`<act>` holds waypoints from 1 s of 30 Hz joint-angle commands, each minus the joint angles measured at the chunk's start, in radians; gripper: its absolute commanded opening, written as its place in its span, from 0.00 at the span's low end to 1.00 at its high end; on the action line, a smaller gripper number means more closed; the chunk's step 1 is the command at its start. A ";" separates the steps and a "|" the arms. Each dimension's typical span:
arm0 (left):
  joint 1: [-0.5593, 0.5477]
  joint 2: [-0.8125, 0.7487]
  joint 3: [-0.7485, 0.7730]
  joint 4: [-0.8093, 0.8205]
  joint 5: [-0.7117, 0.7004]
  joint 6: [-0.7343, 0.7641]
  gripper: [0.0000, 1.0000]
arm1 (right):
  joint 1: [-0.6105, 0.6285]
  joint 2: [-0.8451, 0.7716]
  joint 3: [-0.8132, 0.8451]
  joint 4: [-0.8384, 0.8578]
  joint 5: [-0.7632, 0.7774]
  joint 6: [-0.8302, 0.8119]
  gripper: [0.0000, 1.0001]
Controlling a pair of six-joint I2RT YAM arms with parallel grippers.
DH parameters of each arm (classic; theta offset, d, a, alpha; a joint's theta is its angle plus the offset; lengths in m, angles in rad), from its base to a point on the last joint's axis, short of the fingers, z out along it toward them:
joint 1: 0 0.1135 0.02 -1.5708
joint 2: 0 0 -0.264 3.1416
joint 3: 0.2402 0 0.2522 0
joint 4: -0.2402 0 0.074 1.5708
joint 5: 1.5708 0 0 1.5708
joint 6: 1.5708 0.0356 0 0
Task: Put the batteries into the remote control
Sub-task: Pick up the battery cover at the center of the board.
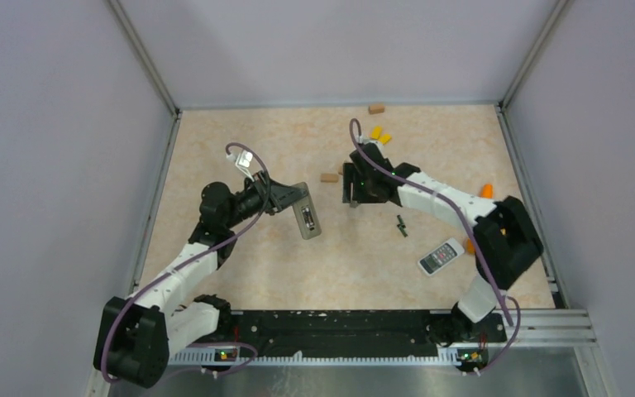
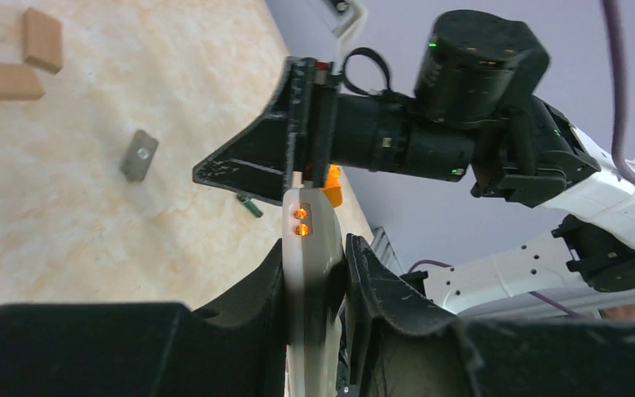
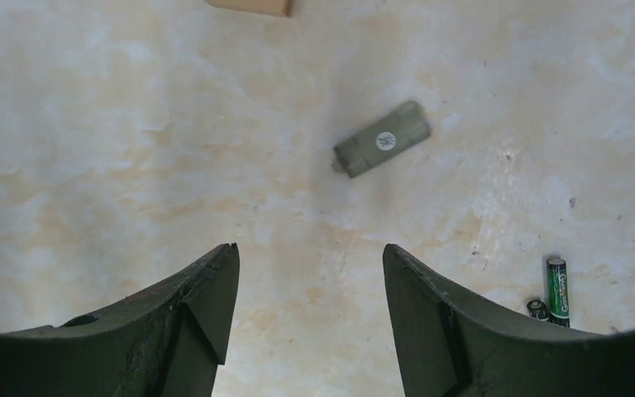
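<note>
My left gripper (image 1: 292, 199) is shut on the grey remote control (image 1: 305, 212) and holds it above the table. In the left wrist view the remote control (image 2: 309, 240) stands edge-on between the fingers, with two orange lights near its tip. Two dark green batteries (image 1: 401, 225) lie on the table to the right of centre; they also show as batteries (image 3: 556, 289) at the right edge of the right wrist view. My right gripper (image 1: 353, 197) hovers above the table, open and empty (image 3: 310, 252). A small grey-green cover plate (image 3: 381, 138) lies flat ahead of it.
A second, white remote (image 1: 441, 256) lies face up near the right arm. Brown blocks (image 1: 376, 107) (image 1: 329, 177), yellow blocks (image 1: 379, 134) and an orange piece (image 1: 486, 191) are scattered at the back and right. Metal rails edge the table.
</note>
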 commanded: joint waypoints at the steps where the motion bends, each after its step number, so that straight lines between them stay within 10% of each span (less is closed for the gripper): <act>1: 0.005 0.013 -0.012 -0.030 -0.068 0.040 0.12 | -0.006 0.161 0.109 -0.100 0.111 0.056 0.64; 8: 0.005 0.037 -0.006 -0.048 -0.081 0.053 0.12 | 0.012 0.293 0.159 -0.013 0.081 -0.221 0.40; 30: 0.041 0.018 0.011 -0.097 -0.086 0.058 0.13 | 0.012 0.431 0.226 0.013 0.001 -0.449 0.26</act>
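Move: Just ahead of the open right hand, which hangs about 12 cm over the board, lies the battery cover: some 4 cm farther out, 2 cm to the right. A wooden block lies about 9 cm beyond the cover and 9 cm to its left; the two green batteries are roughly 4 cm back from the hand and 16 cm to its right. From the left hand, still holding the remote, the cover is about 4 cm ahead, 19 cm right and 23 cm below. Dropping steeply towards the battery cover, the right hand sinks about 10.5 cm in all, most of it at once, easing some 3.5 cm forward before a last short dip. On the way its wrist twists roughly 20 degrees counter-clockwise and the fingers tip steeper, closing to less than half their gap around the cover's left end; no grip shows yet. The left hand keeps the remote and lowers it nearly 5 cm, drifting slightly forward. ##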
